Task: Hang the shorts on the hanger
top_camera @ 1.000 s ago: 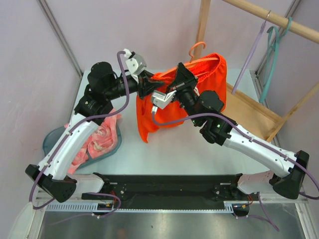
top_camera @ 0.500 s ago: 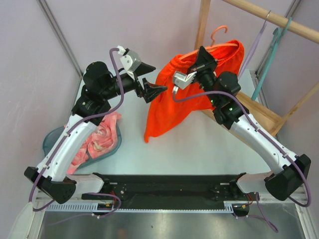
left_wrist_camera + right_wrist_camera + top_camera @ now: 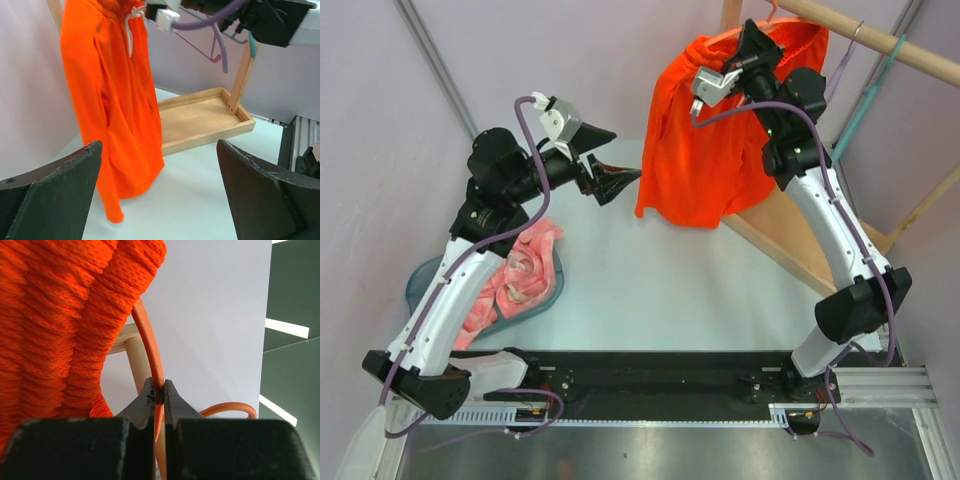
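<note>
The bright orange shorts (image 3: 705,140) hang draped over the orange hanger (image 3: 149,340), high at the back by the wooden rail. My right gripper (image 3: 748,48) is shut on the hanger's thin wire just beside the bunched waistband (image 3: 75,305); in the right wrist view its fingertips (image 3: 159,390) pinch the wire. The hanger's hook curves off behind the fingers. My left gripper (image 3: 618,156) stands open and empty, left of the shorts and apart from them. In the left wrist view the shorts (image 3: 117,105) dangle ahead between the wide fingers, white drawstring at the top.
A wooden rack stands at the back right with a rail (image 3: 890,42) and a base tray (image 3: 800,235). A lilac hanger (image 3: 838,75) and a teal hanger (image 3: 865,110) hang on the rail. A pink garment (image 3: 515,280) lies in a teal basin at the left.
The right arm has raised the hanger and shorts up and to the right toward the rail. My left gripper let go of the shorts, opened wide and drew back left.
</note>
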Available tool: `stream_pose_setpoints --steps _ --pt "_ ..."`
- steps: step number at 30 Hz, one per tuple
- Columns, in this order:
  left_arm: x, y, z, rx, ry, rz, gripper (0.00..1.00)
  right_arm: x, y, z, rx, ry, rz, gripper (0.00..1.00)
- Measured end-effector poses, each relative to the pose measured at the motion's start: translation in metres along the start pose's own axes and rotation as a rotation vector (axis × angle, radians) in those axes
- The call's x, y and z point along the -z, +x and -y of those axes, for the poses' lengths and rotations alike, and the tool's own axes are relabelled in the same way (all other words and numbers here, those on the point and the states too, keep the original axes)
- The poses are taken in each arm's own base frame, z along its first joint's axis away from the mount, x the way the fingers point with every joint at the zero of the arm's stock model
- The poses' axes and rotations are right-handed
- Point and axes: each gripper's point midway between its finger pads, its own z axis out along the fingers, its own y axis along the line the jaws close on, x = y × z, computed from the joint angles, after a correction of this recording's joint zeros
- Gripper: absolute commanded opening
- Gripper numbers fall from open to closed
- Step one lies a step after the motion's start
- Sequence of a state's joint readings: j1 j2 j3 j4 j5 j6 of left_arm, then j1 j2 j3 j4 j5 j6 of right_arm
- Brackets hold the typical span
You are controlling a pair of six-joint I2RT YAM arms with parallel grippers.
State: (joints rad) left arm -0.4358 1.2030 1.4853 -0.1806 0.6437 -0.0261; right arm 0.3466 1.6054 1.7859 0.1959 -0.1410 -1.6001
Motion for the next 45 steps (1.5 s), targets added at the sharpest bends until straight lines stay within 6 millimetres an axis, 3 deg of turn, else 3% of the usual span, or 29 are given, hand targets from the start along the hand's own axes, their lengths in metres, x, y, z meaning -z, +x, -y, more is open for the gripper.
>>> stream_pose_setpoints --steps 6,14,20,30,32,33,35,36,39,45 --pt "0.005 0.001 0.003 -0.001 -0.003 0.001 1.0 -0.025 0.014 -0.004 -0.044 0.013 0.001 0.0" --pt "0.01 0.003 0.0 -0.002 -0.016 0.0 1.0 -0.047 0.035 -0.042 -0.106 -0.042 -0.011 0.0" --pt "0.013 0.006 -0.002 0.0 -0.027 -0.006 1.0 -0.049 0.058 -0.062 -0.134 -0.076 -0.037 0.0" --pt "0.017 0.012 -0.009 0.007 -0.049 -0.02 1.0 -0.064 0.057 -0.07 -0.138 -0.07 0.0 0.01" --pt "0.018 0.013 -0.011 0.01 -0.055 -0.023 1.0 -0.065 0.057 -0.072 -0.137 -0.067 0.001 0.09" --pt "0.018 0.014 -0.012 0.012 -0.058 -0.025 1.0 -0.065 0.057 -0.071 -0.137 -0.066 0.001 0.21" --pt "0.019 0.017 -0.015 0.018 -0.067 -0.031 1.0 -0.066 0.056 -0.072 -0.14 -0.063 0.003 0.34" --pt "0.02 0.019 -0.017 0.021 -0.072 -0.034 1.0 -0.066 0.056 -0.072 -0.14 -0.06 0.003 0.47" --pt "0.022 0.024 -0.022 0.032 -0.086 -0.047 1.0 -0.062 0.052 -0.073 -0.127 -0.052 0.007 0.61" --pt "0.023 0.026 -0.024 0.06 -0.096 -0.05 1.0 -0.047 0.042 -0.061 -0.107 -0.04 0.009 0.66"
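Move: The right hand pinches the orange hanger, with the shorts already on it. The stretch of wooden rail it is taken to lies about 10 cm ahead, level left-right and roughly 3 cm above. The rail's post meets it some 12 cm ahead, 5 cm to the left; the lavender hanger hangs about 12 cm right and 4 cm ahead, slightly lower. From the left hand, that rail spot is roughly 27 cm ahead, 20 cm right and 12 cm up. Still pinching the orange hanger, the right hand carries it about 10 cm forward to the rail, rising a touch at first, then sinking some 4 cm to bring the hook down over the wood; its fingers then open wide, letting go, and the hand eases back about 2 cm. The left hand, open and empty, drifts some 3 cm left and a little down, away from the shorts. ##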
